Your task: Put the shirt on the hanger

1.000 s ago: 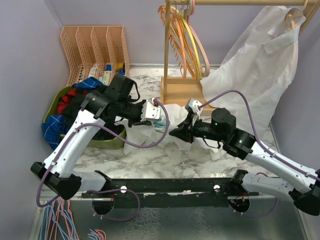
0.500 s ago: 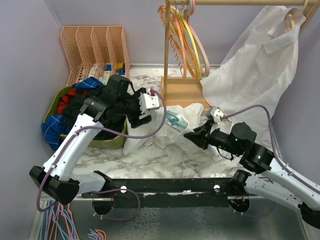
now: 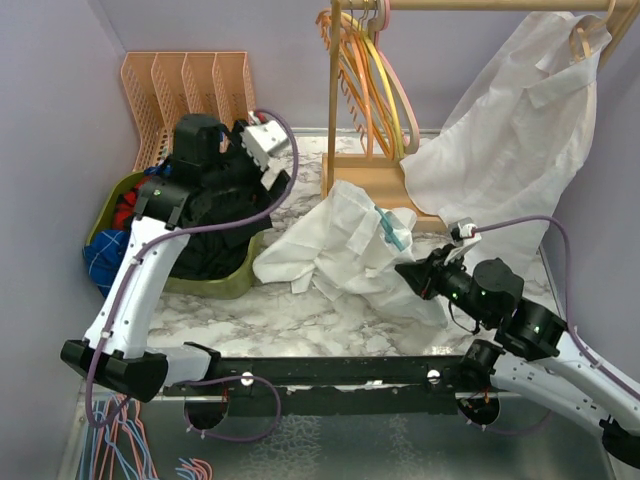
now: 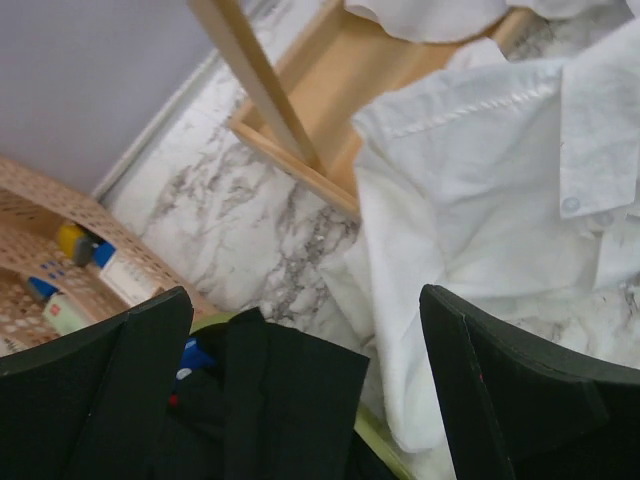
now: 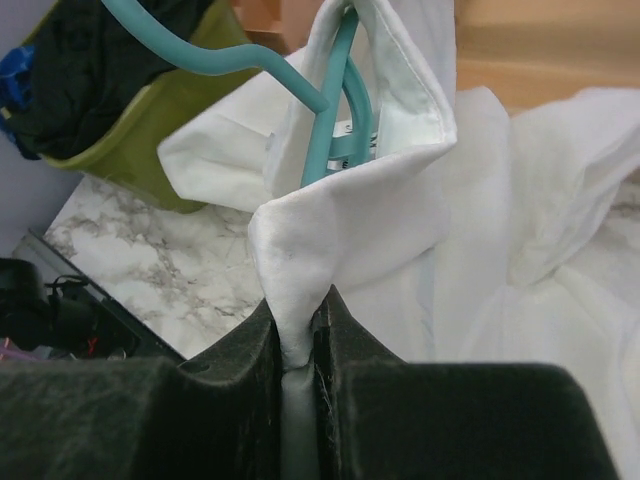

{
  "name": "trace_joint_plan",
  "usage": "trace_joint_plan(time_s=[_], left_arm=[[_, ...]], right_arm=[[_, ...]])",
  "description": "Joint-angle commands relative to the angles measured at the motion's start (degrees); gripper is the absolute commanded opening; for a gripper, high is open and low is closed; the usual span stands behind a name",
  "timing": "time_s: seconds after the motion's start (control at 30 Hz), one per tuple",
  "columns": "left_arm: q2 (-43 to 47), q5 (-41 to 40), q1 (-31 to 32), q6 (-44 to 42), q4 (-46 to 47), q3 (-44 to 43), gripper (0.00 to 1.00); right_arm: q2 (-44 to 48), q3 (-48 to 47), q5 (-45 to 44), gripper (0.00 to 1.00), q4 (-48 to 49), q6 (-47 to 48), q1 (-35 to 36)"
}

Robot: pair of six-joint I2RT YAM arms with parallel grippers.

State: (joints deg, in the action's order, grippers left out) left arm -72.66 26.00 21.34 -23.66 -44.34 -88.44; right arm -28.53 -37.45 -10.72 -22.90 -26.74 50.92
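Observation:
The white shirt [image 3: 335,245] lies crumpled in the middle of the marble table, its collar lifted toward the right. The teal hanger [image 3: 392,228] pokes out of that collar, and in the right wrist view the hanger [image 5: 335,120] runs down inside the shirt [image 5: 420,230]. My right gripper [image 3: 412,272] is shut on a fold of shirt fabric, pinched between the pads of the right gripper [image 5: 297,325]. My left gripper [image 3: 262,140] is raised at the back left, open and empty. From its wrist the left gripper [image 4: 305,380] hangs over dark clothes, with the shirt [image 4: 480,200] to its right.
A green basket [image 3: 215,285] of dark garments [image 4: 270,400] sits left. Behind it stands a peach organizer [image 3: 190,90]. A wooden rack [image 3: 365,185] with orange, yellow and pink hangers [image 3: 365,70] is at the back. Another white shirt [image 3: 520,130] hangs on the right.
My left gripper has let go of the shirt, opened wide and pulled back up and left over the basket. My right arm has drawn right with the collar, spreading the shirt.

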Motion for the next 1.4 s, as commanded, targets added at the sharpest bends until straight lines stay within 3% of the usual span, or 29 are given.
trace_joint_plan(time_s=[0.0,0.2,0.37,0.5,0.63,0.73,0.9,1.07,1.2,1.27,1.37], left_arm=[[1.31,2.69,-4.97,6.29,-0.49,-6.09,0.99],[3.15,1.87,-11.19,7.28,-3.78,-10.59,0.99],[5.70,15.66,-19.03,8.24,-5.10,-8.45,0.99],[7.26,20.60,-22.29,5.88,-7.27,-5.51,0.99],[7.41,21.69,-25.37,5.62,-8.78,-4.14,0.99],[7.59,16.58,-25.50,5.26,-9.10,-3.49,0.99],[8.55,5.11,-25.85,6.73,-7.70,-1.91,0.99],[8.88,-11.81,-28.15,16.77,-0.75,1.33,0.99],[8.25,-9.23,-29.51,22.92,0.25,2.52,0.99],[7.77,-4.24,-29.64,19.70,-2.72,-0.25,0.99],[6.60,-5.73,-29.65,18.44,-3.87,-3.21,0.99]], right_arm=[[-2.89,-4.03,-10.93,0.01,-10.59,-11.33,-0.21],[-7.16,-2.48,-16.29,0.01,-0.33,-21.04,-0.22],[-10.14,-4.74,-25.78,0.01,2.01,-18.46,-0.38],[-10.85,-8.01,-31.44,0.01,-1.46,-14.11,-3.36],[-14.01,-7.17,-19.06,0.01,4.19,-7.18,-17.35],[-17.46,-6.49,-6.54,0.01,8.30,-5.93,-29.67],[-21.70,-10.55,-4.41,0.01,14.06,0.10,-32.28],[-26.88,-21.52,1.82,0.01,15.23,2.92,-36.28],[-31.60,-30.59,5.01,0.01,13.85,4.78,-40.37],[-33.38,-33.67,8.49,0.01,14.59,4.70,-42.86],[-36.02,-38.29,10.66,0.01,15.51,5.12,-44.63]])
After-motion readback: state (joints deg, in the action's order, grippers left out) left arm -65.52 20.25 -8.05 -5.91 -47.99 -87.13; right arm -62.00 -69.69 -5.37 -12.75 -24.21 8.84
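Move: Ahead of the right hand, which already grips the teal hanger with the white shirt, the bare rail runs crosswise about 36 cm farther out, 30 cm higher and some 10 cm right. The coloured hangers hang roughly 30 cm ahead, 12 cm left; the hung white shirt lies about 30 cm ahead, 20 cm right. From the empty left hand the rail is some 22 cm ahead, 42 cm right and 20 cm up, the clothes basket about 20 cm left, 4 cm ahead, well below. Keeping its pinch on hanger and shirt, the right hand dips about 3 cm, swings forward and right past the coloured hangers, then climbs steeply towards the rail: some 20 cm forward, 14 up and 13 right overall, turning clockwise about 35 degrees. The open, empty left hand rises, sinks again and withdraws 17 cm left over the basket, turning counter-clockwise. ##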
